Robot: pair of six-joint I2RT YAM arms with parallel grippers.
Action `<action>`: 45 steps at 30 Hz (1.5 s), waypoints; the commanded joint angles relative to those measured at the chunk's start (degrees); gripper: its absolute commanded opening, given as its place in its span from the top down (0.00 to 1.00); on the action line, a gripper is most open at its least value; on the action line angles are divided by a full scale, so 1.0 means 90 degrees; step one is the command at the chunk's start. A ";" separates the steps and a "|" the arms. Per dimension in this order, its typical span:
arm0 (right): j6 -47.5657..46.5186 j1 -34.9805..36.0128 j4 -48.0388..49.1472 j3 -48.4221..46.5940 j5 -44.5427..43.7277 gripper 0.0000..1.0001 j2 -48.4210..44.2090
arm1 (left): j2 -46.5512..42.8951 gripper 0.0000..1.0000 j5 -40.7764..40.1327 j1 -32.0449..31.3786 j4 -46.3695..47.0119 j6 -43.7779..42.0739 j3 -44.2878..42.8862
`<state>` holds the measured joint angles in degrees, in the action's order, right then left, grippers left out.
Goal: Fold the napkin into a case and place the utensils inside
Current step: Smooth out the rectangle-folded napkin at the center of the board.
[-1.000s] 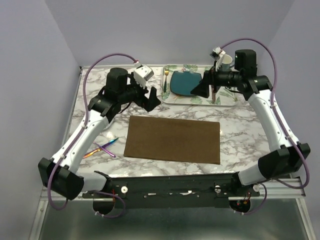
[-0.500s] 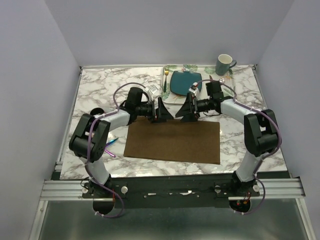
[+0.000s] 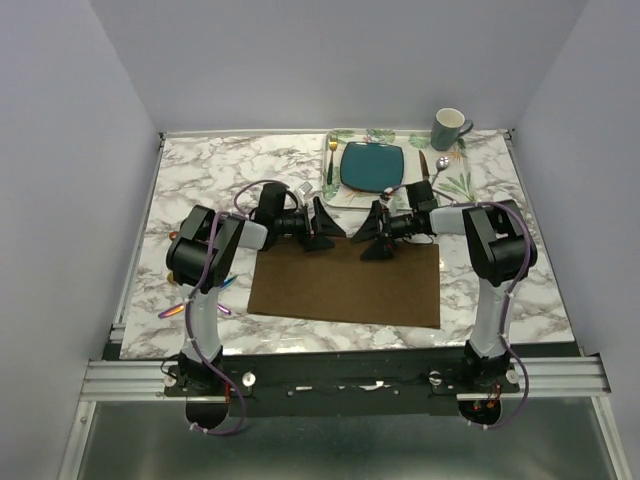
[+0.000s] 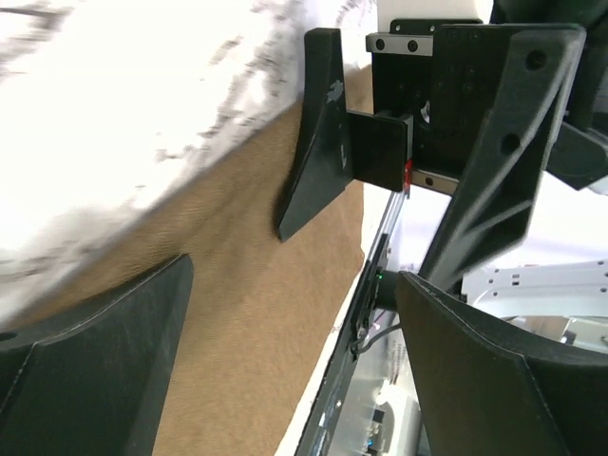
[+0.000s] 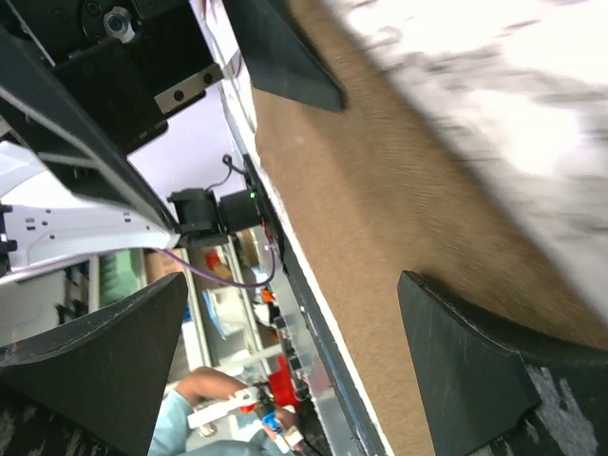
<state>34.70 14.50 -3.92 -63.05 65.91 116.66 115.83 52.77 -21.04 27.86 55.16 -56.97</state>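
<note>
The dark brown napkin (image 3: 345,282) lies flat on the marble table, near the front edge. Both grippers hang low over its far edge, side by side and facing each other. My left gripper (image 3: 322,229) is open with nothing between its fingers, and so is my right gripper (image 3: 372,234). In the left wrist view the napkin (image 4: 237,285) runs under my open left gripper (image 4: 294,370). The right wrist view shows the napkin (image 5: 380,190) below my open right gripper (image 5: 285,366). The iridescent utensils (image 3: 172,311) lie left of the napkin, partly hidden behind the left arm.
At the back right a leaf-printed placemat (image 3: 462,183) carries a teal plate (image 3: 373,166), a gold fork (image 3: 331,160), a dark knife (image 3: 422,165) and a grey-green mug (image 3: 450,127). Purple walls close in the table on three sides.
Both arms have dropped from raised, spread positions and swung inward, bringing the grippers down to the napkin's far edge. Both grippers stayed open. The napkin has not moved.
</note>
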 commanded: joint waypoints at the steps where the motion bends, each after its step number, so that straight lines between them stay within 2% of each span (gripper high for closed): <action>1: 0.0080 -0.0351 0.0105 0.0061 0.0070 0.00 0.0436 | 0.0381 0.01 0.0395 0.0422 0.0498 0.0199 -0.0018; 10: -0.0652 -0.0722 -0.0794 0.0179 -0.0302 0.00 0.0495 | 0.0333 0.01 0.0884 0.1224 0.0226 -0.0375 0.0431; 17: -0.1139 -0.1074 -0.1350 0.0208 -0.0253 0.00 0.0436 | 0.0206 0.01 0.0963 0.1800 -0.1023 -0.1507 0.0412; 22: -0.1374 -0.1523 -0.1760 0.0208 -0.0116 0.00 0.0329 | 0.0274 0.01 0.0904 0.2064 -0.1483 -0.1939 0.0373; 38: -0.2449 -0.2734 -0.3177 -0.0153 -0.0292 0.00 0.0358 | 0.0245 0.01 0.0815 0.2220 -0.2099 -0.2495 0.0236; 42: -0.2478 -0.2734 -0.3197 -0.0075 -0.0351 0.00 0.0241 | -0.0349 0.01 0.0963 0.1802 -0.2089 -0.2681 0.0061; 43: -0.2478 -0.2734 -0.3187 -0.0027 -0.0370 0.00 0.0221 | -0.0583 0.01 0.0943 0.1491 -0.2089 -0.2633 -0.0007; 45: -0.2517 -0.2734 -0.3197 0.0013 -0.0428 0.00 0.0182 | -0.0711 0.01 0.0856 0.1187 -0.1856 -0.2119 -0.0203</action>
<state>12.34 -9.78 -27.55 -64.93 68.62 118.10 114.17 64.34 -3.86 11.97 35.44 -56.55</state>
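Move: Lying under both hands, the folded napkin has its middle about 9 cm back, 4 cm to the right and 4 cm below the left hand; from the right hand it is 9 cm back, 5 cm left. Its far corners are 2 cm farther out than the hands, roughly 21 cm left of the left hand and 20 cm right of the right. The green plate is 22 cm ahead of the right hand and 2 cm right; the fork, 23 cm straight ahead of the left. Spreading apart along the napkin's far edge, the two open grippers first sink about 1 cm so their lower fingers bear on the cloth, then sweep outwards. The left slides some 11 cm left and easing to a stop short of the left edge; the right, slow at first, goes nearly 15 cm right to the far right corner, turning about 15 degrees clockwise. ##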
